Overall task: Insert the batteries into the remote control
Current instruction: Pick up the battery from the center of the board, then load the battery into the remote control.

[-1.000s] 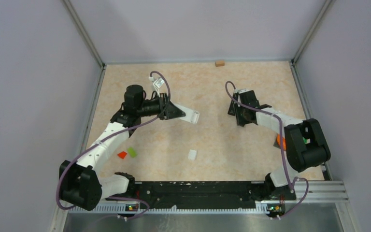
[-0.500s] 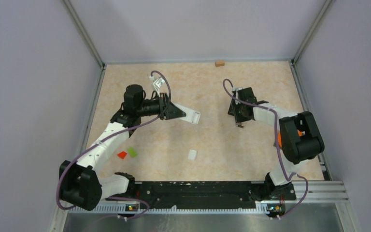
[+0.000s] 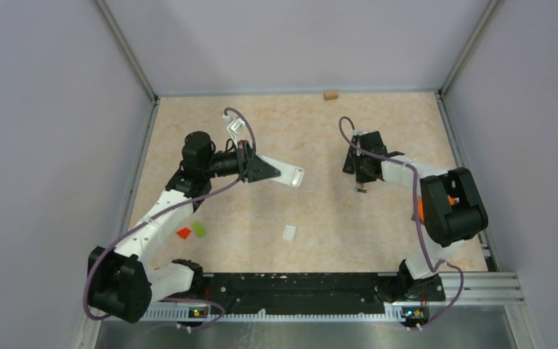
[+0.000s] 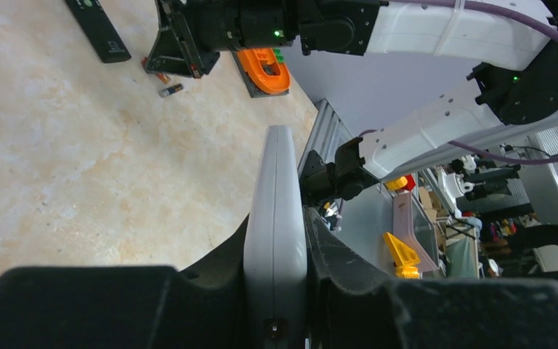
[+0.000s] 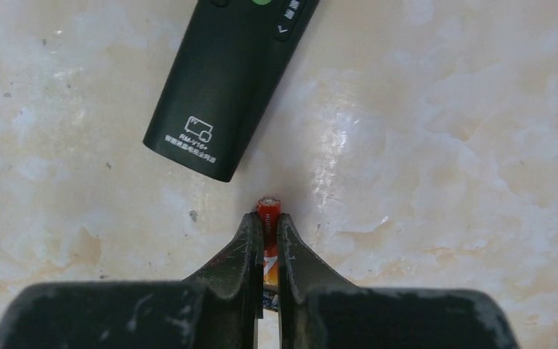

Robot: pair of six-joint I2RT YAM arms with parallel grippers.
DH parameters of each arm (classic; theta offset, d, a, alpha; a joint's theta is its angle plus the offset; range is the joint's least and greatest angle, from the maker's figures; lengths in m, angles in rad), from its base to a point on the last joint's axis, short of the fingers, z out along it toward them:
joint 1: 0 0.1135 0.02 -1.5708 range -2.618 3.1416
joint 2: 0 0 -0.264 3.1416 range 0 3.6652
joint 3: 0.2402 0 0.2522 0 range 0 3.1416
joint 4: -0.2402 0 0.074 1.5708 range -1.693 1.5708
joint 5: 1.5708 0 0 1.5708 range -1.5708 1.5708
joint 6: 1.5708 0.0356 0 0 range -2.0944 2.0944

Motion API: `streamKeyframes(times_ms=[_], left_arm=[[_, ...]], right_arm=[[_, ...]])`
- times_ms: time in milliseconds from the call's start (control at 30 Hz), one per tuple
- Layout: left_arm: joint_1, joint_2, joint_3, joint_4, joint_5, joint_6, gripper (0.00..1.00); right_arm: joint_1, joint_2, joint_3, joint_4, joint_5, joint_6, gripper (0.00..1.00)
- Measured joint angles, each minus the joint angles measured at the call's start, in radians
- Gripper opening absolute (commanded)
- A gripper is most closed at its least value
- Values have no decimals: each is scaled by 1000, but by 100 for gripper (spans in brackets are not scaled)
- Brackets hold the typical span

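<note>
My left gripper (image 3: 263, 169) is shut on the white remote control (image 3: 288, 175) and holds it above the table. In the left wrist view the remote control (image 4: 276, 167) stands edge-on between the jaws of my left gripper (image 4: 277, 240). My right gripper (image 5: 267, 227) is shut on a red battery (image 5: 267, 211) close over the table surface. The battery's tip pokes out past the fingertips. From above, my right gripper (image 3: 361, 173) hides that battery. A second, darker battery (image 3: 360, 190) lies loose on the table just in front of it, and shows as a battery (image 4: 171, 90) in the left wrist view.
A black remote (image 5: 225, 94) lies on the table just beyond my right gripper's tips. A small white flat piece (image 3: 289, 233) lies mid-table. A red block (image 3: 183, 233) and a green block (image 3: 200, 228) sit near the left arm. A wooden block (image 3: 330, 94) sits at the far edge.
My right gripper has closed its jaws on the red battery. The left arm has shifted the white remote slightly to the right.
</note>
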Motion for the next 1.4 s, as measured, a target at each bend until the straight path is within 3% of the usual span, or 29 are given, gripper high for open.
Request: streamKeyframes(times_ms=[167, 367, 600, 833, 1100, 1400], left_arm=[[-2, -17, -55, 123, 27, -74, 0], [-25, -18, -60, 224, 23, -129, 0], [-53, -10, -88, 337, -129, -211, 0], [-53, 77, -141, 570, -280, -407, 0], [-55, 136, -163, 742, -322, -599, 0], [-64, 136, -167, 793, -336, -664, 0]], right_arm=[[-1, -35, -31, 16, 105, 43, 0], [-3, -237, -56, 16, 174, 102, 0], [23, -478, -12, 16, 23, 366, 0], [208, -649, -4, 130, -55, 583, 0], [383, -615, 56, 238, -32, 646, 0], [518, -517, 138, 242, 92, 586, 0]])
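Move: The right hand is already shut on the red battery at the table. The battery bay of the white remote lies about 12 cm back, 22 cm left and 23 cm up from it. A grey battery lies 3 cm back, and the black remote's middle is 10 cm ahead and 3 cm left. The left hand holds the white remote; from that hand, the red battery is about 12 cm ahead, 29 cm right and 24 cm below. Keeping its pinch, the right hand lifts the red battery off the table some 30 cm, then swings left about 20 cm and a little back towards the white remote's bay, its down-pointing fingers turning to nearly level. The left hand keeps its grip, eases back briefly, then goes forward and up about 5 cm, tipping its fingers and the remote's free end up some 25 degrees. ##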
